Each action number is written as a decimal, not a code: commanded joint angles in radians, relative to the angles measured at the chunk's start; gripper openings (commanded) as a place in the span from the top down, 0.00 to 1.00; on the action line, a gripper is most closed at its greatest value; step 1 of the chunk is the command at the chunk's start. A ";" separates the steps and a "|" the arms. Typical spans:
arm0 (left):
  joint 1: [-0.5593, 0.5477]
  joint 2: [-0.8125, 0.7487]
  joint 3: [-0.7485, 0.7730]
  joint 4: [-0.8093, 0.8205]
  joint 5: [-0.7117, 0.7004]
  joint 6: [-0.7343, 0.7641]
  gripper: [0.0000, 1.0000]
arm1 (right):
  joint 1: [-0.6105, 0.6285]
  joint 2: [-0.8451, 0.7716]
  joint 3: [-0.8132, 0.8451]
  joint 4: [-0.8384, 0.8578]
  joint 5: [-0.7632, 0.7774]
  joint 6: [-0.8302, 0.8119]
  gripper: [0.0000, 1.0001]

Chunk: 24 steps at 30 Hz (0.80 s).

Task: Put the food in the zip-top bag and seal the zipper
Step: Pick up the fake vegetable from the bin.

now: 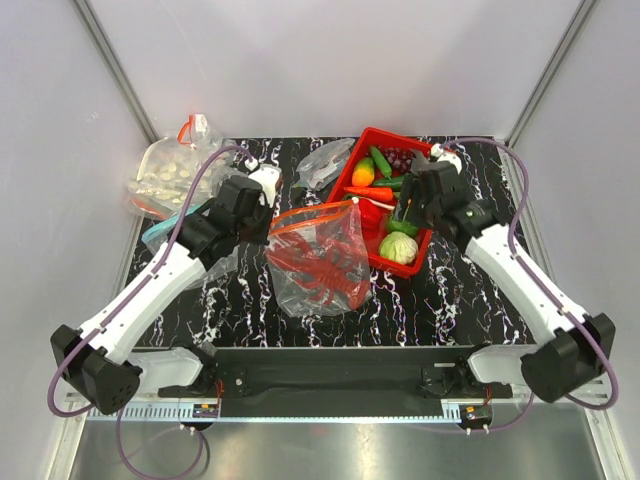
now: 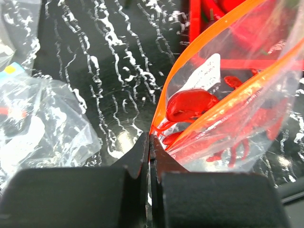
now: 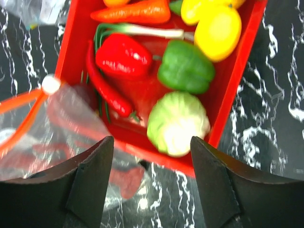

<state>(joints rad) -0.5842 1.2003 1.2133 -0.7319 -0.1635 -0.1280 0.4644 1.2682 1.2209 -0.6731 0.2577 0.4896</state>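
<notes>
The clear zip-top bag (image 1: 318, 258) lies mid-table with its mouth held up, and a red lobster (image 2: 191, 104) is inside. My left gripper (image 2: 150, 140) is shut on the corner of the red-orange zipper (image 2: 197, 45), at the bag's left side (image 1: 270, 225). My right gripper (image 3: 152, 142) hangs open and holds nothing, above the near rim of the red tray (image 3: 237, 80), right of the bag mouth (image 1: 405, 213). In the tray are a cabbage (image 3: 176, 123), red pepper (image 3: 122, 54), green pepper (image 3: 185, 66), chili (image 3: 107, 90), carrot (image 3: 133, 12) and a yellow fruit (image 3: 218, 31).
A bag of pale round pieces (image 1: 175, 175) sits at the back left. A clear bag with a teal strip (image 1: 165, 232) lies under my left arm. Another crumpled clear bag (image 1: 322, 165) is behind the tray's left side. Grey walls close in the table.
</notes>
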 commanded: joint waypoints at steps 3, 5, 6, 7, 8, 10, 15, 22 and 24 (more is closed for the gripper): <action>0.011 -0.027 -0.011 0.083 -0.076 0.014 1.00 | -0.050 0.134 0.098 0.089 -0.209 -0.169 0.27; 0.012 -0.022 -0.014 0.078 -0.097 0.019 1.00 | -0.056 0.190 0.132 0.096 -0.218 -0.218 0.27; 0.014 -0.018 -0.014 0.078 -0.106 0.019 1.00 | -0.070 0.206 0.147 0.113 -0.227 -0.236 0.25; 0.014 -0.015 -0.017 0.078 -0.113 0.019 1.00 | -0.078 0.235 0.150 0.130 -0.288 -0.256 0.23; 0.018 -0.013 -0.017 0.080 -0.120 0.019 1.00 | -0.087 0.249 0.155 0.145 -0.332 -0.305 0.19; 0.027 0.002 -0.012 0.078 -0.122 0.016 1.00 | -0.095 0.308 0.183 0.179 -0.411 -0.347 0.12; 0.081 0.053 0.011 0.069 -0.087 0.014 1.00 | -0.095 0.474 0.301 0.124 -0.479 -0.480 0.00; 0.124 0.111 0.070 0.051 -0.064 0.018 1.00 | -0.095 0.654 0.359 0.144 -0.503 -0.621 0.00; 0.132 0.133 0.084 0.039 -0.060 0.018 1.00 | -0.095 0.716 0.409 0.120 -0.495 -0.646 0.00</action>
<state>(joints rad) -0.4667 1.3201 1.2240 -0.7189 -0.2302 -0.1230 0.3717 1.9285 1.5372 -0.5491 -0.2115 -0.0616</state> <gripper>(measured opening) 0.005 0.994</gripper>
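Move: The red bell pepper in the bin lies about 13 cm ahead of the right hand, 8 cm to its left and 17 cm below. At similar depth, the red chili is about 9 cm ahead and 11 cm left of that hand, the green pepper 11 cm ahead and 1 cm left, and the cabbage 4 cm ahead and 1 cm left. From the left hand, the red bell pepper is roughly 16 cm ahead, 21 cm to the right and 17 cm below. The left fingers, still shut on the filled bag's orange zipper corner, draw it some 6 cm left and forward, sinking slightly, away from the bin. Meanwhile the empty right hand reaches forward and left, then mostly sinks steeply (about 12 cm in all) towards the red bell pepper, turning some 35 degrees counter-clockwise, tipping a bit further down and opening fully. ##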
